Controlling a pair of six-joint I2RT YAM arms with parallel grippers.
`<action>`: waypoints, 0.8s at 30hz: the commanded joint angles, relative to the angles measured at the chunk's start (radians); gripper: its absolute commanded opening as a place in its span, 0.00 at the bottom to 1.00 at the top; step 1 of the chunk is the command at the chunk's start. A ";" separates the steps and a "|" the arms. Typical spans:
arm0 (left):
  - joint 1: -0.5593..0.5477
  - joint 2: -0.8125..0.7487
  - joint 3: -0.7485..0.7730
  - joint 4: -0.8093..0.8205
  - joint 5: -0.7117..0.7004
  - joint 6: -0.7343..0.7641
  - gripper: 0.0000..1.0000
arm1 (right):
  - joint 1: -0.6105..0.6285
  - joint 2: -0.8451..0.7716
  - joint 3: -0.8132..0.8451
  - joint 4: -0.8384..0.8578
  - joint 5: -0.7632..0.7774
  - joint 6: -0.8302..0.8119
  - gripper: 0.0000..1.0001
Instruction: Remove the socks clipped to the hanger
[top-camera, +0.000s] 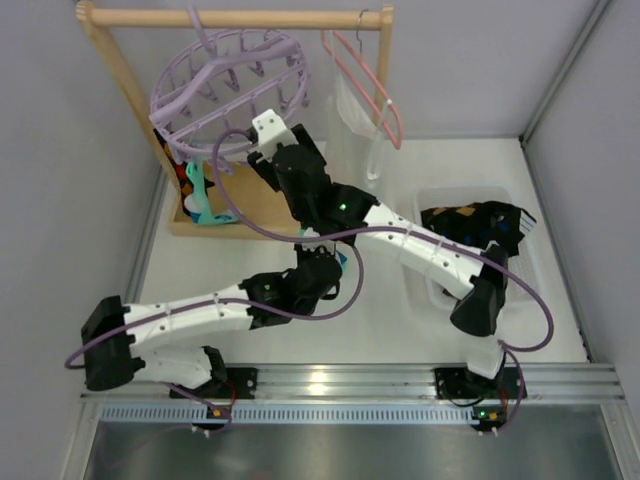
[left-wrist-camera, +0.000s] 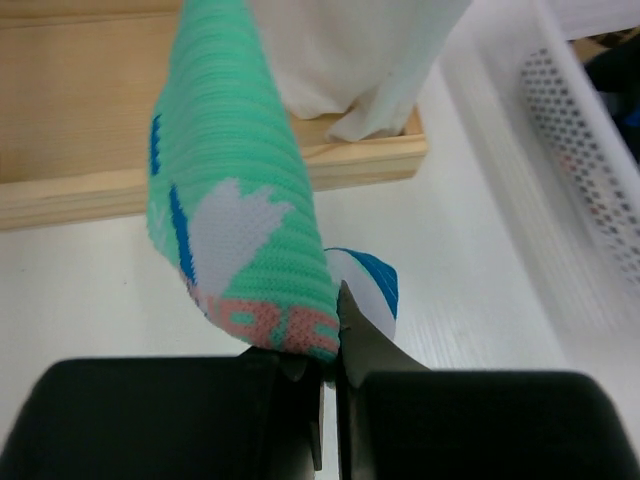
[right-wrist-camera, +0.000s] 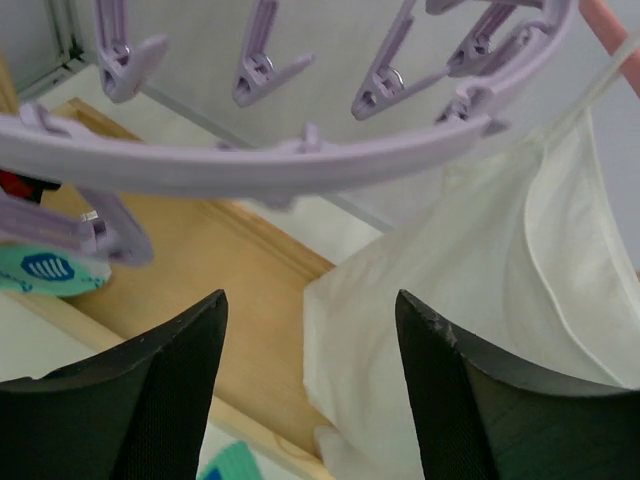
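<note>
The lavender round hanger (top-camera: 230, 85) hangs by its hook from the wooden rail. Teal socks (top-camera: 200, 195) and a red-patterned one dangle under its left side. My right gripper (top-camera: 265, 135) is raised at the ring's near edge. In the right wrist view it is open (right-wrist-camera: 310, 305), nothing between its fingers, just below the ring (right-wrist-camera: 300, 165) and its empty clips. A clipped teal sock (right-wrist-camera: 45, 270) shows at the left. My left gripper (left-wrist-camera: 330, 345) is shut on the toe of a teal sock (left-wrist-camera: 240, 200) that stretches up out of frame; its upper end is hidden.
A white sleeveless garment (right-wrist-camera: 480, 300) hangs on a thin pink hanger (top-camera: 370, 85) right of the ring. The wooden rack's base board (top-camera: 250, 195) lies beneath. A white perforated basket (top-camera: 430, 200) at the right holds dark socks (top-camera: 480, 225).
</note>
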 joint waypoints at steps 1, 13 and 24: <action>-0.006 -0.114 -0.031 0.028 0.175 0.024 0.00 | 0.028 -0.186 -0.098 0.042 0.010 0.040 0.66; -0.007 -0.205 0.010 0.031 0.619 0.029 0.00 | 0.085 -0.813 -0.644 -0.094 0.108 0.217 0.88; -0.075 0.071 0.398 0.062 0.767 0.160 0.00 | 0.083 -1.306 -0.773 -0.424 0.387 0.378 0.93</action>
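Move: The left hand already pinches the green sock; the white bin it is bound for lies about 34 cm to its right, 9 cm ahead and 15 cm lower. The white cloth hangs 20 cm ahead and 11 cm right of this hand. From the right hand, the bin is some 36 cm right, 2 cm back and 33 cm below, and the ring hanger's middle 13 cm left, 8 cm ahead, slightly above. The right hand, empty, clears out from under the ring hanger's near rim, sweeping some 30 cm right and half that back while rising a little, its fingers spreading almost fully and its left side rolling up, to end high near the bin's near left part. The left hand keeps its pinch on the green sock and draws it first back and up, then increasingly right and up, about 10 cm each way back and right, turning some 40 degrees clockwise to face the bin. ##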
